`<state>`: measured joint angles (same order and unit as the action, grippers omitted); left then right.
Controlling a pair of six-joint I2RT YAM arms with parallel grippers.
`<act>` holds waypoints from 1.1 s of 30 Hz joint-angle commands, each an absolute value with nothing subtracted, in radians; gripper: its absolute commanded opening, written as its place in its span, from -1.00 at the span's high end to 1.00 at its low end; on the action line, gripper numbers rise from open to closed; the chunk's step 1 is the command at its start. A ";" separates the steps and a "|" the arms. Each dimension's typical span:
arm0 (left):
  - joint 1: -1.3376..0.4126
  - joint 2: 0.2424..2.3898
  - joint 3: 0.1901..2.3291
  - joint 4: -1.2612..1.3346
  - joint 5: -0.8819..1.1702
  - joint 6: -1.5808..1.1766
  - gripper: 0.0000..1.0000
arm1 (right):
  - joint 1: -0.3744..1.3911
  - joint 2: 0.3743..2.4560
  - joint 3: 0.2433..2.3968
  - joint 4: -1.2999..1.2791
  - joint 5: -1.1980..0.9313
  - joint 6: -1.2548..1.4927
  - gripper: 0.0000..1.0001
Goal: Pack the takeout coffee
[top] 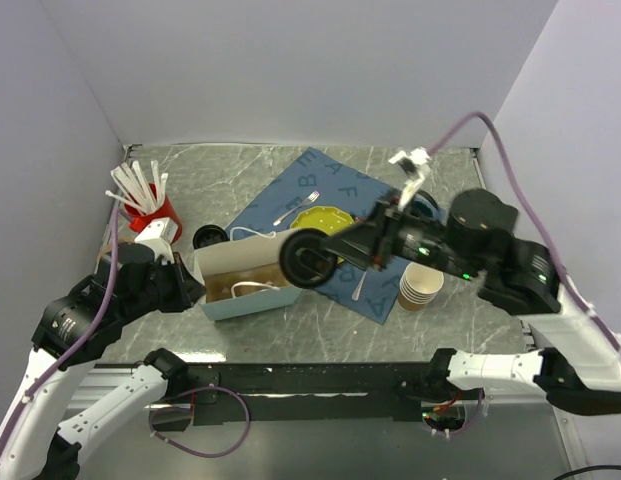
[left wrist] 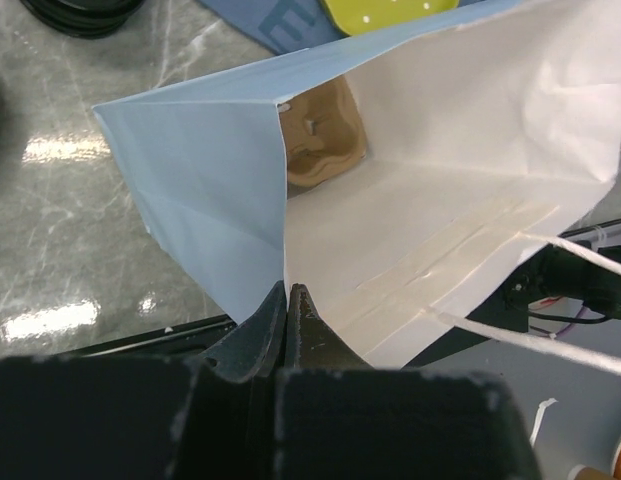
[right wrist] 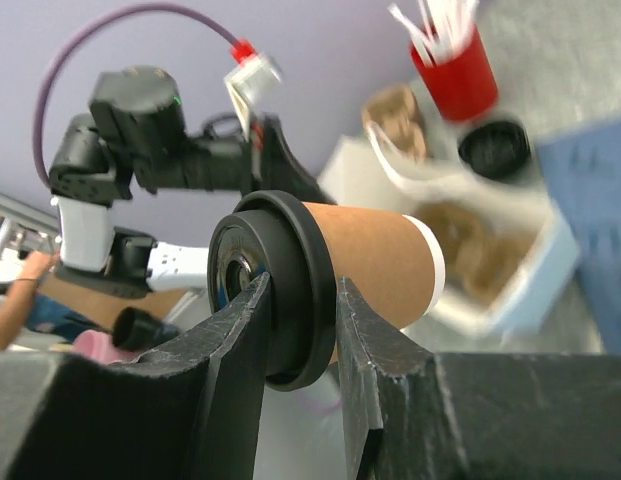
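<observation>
The takeout coffee (top: 304,262), a tan paper cup (right wrist: 375,258) with a black lid, lies on its side in the air just right of the paper bag's mouth. My right gripper (top: 332,252) is shut on it, fingers clamped across the lid's rim (right wrist: 300,292). The light-blue paper bag (top: 242,303) stands open with white inside walls (left wrist: 450,190). A brown cardboard carrier (left wrist: 325,135) sits at its bottom. At the bag's left edge my left gripper (top: 182,284) is shut on the rim, pinching the paper between its tips (left wrist: 288,292).
A red cup of white straws (top: 150,208) stands at the far left with loose black lids (top: 210,237) beside it. A blue lettered mat (top: 325,180) carries a yellow plate (top: 320,218). A stack of lidless paper cups (top: 420,285) stands right of the mat.
</observation>
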<state>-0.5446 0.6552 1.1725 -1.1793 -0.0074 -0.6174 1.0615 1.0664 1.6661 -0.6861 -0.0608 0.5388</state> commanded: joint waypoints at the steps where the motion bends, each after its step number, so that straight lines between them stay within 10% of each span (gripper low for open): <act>1: -0.543 0.649 1.194 -1.204 -0.046 -0.634 0.98 | 1.054 0.947 1.623 -0.805 0.052 0.692 1.00; 33: -0.543 0.630 1.221 -1.230 -0.025 -0.546 0.98 | 1.035 0.828 0.644 -0.375 0.052 0.986 1.00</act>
<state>-0.5446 0.6346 1.1954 -1.2434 -0.0387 -0.5690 1.0496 0.8581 0.7136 -0.5591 0.0406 0.9501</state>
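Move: My right hand holds the coffee cup by its lid, high above bare table. The spot it goes down to lies about 47 cm below, some 3 cm to the right and 1 cm back. From this hand the paper bag is about 14 cm left, 8 cm ahead and 34 cm down. The paper cups stand some 22 cm right and 13 cm ahead. That bare spot lies roughly 24 cm right of my left hand, 2 cm back and 27 cm down. I swing the coffee cup about 6 cm to the right, farther from the bag, then sink it steeply towards the bare table beside the bag, some 32 cm lower in all. My right fingers keep their grip on the lid and tip from nearly level to about 40 degrees down. My left hand keeps pinching the bag's rim and eases it a little to the left. ##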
